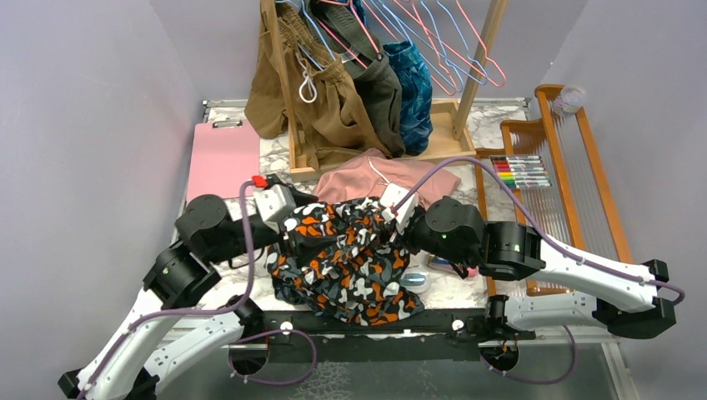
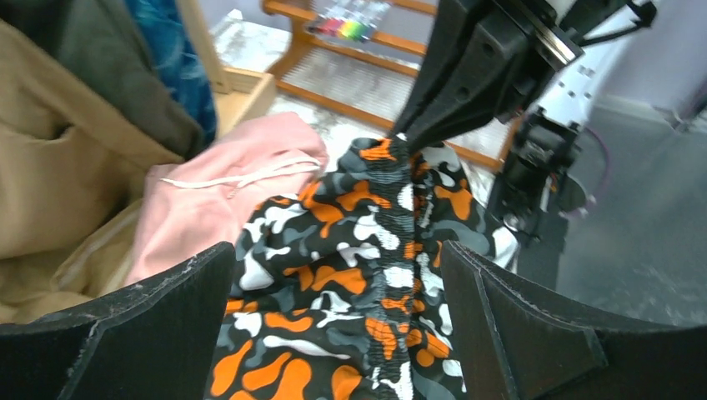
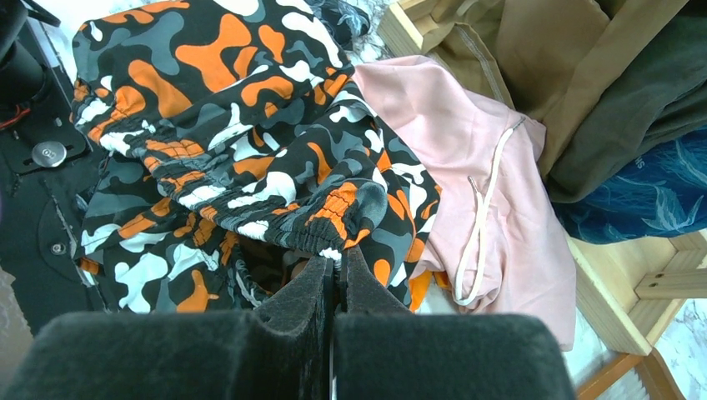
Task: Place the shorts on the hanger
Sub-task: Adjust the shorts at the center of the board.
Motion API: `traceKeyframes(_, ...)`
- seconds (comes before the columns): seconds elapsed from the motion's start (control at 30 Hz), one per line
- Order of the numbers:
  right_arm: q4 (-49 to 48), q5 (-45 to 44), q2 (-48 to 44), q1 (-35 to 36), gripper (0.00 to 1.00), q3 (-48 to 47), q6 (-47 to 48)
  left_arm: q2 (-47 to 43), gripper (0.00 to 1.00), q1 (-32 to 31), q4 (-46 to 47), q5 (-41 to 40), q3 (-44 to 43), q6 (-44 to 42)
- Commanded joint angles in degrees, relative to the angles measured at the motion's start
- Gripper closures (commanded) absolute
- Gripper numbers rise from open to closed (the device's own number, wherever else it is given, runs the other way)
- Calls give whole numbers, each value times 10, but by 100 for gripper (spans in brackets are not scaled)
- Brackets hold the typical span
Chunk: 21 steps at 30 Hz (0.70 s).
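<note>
The camouflage shorts [image 1: 350, 258] lie bunched on the table between my two arms, lifted at the right end of the waistband. My right gripper [image 3: 338, 265] is shut on the elastic waistband of the shorts [image 3: 217, 125]; in the top view that gripper [image 1: 402, 227] is at their upper right corner. My left gripper [image 2: 338, 254] stands wide open at the shorts' upper left [image 1: 290, 235], with the gathered waistband of the shorts [image 2: 392, 250] running between its fingers [image 2: 158, 325], untouched by either. A pink wire hanger [image 1: 492, 71] hangs on the rail at the back.
Dusty-pink shorts [image 1: 383, 175] lie just behind the camouflage pair. A wooden rack [image 1: 454, 125] carries brown, grey and blue garments and several wire hangers. A pink clipboard [image 1: 223, 158] lies at the back left, markers [image 1: 521, 171] and a wooden frame [image 1: 584, 158] at the right.
</note>
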State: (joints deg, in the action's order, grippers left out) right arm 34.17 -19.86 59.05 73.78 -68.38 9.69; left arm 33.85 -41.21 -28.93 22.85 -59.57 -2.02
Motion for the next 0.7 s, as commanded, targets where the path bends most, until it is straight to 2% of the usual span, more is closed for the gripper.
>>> traceKeyframes(0.0, 9, -4, 7, 1, 99, -22, -3, 52, 5, 3, -5, 123, 10, -22)
traceKeyframes(0.1, -3, -26, 11, 1, 99, -17, -13, 67, 5, 3, -3, 120, 33, -25)
traceKeyframes(0.23, -15, -37, 14, -6, 99, -11, -26, 66, 4, -4, 3, 65, 67, -37)
traceKeyframes(0.67, -23, -3, 14, -52, 99, -2, -23, 55, 4, -35, -2, -6, 116, -44)
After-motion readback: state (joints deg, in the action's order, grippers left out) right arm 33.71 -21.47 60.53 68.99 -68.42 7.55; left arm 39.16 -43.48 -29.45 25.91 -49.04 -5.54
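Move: The left hand hovers wide open above the left end of the shorts' waistband, which lies about 15 cm below it, roughly 5 cm back and 2 cm right. From that hand, the waistband corner pinched in the right gripper is some 16 cm right, 1 cm back and 8 cm lower; the pink shorts lie about 15 cm ahead, 19 cm right and 20 cm down. From the right hand, the waistband's left end is roughly 14 cm left, 4 cm back and 7 cm lower. Left hand sinks about 10 cm towards the waistband, open; right, still pinching its corner, eases 3 cm forward. ##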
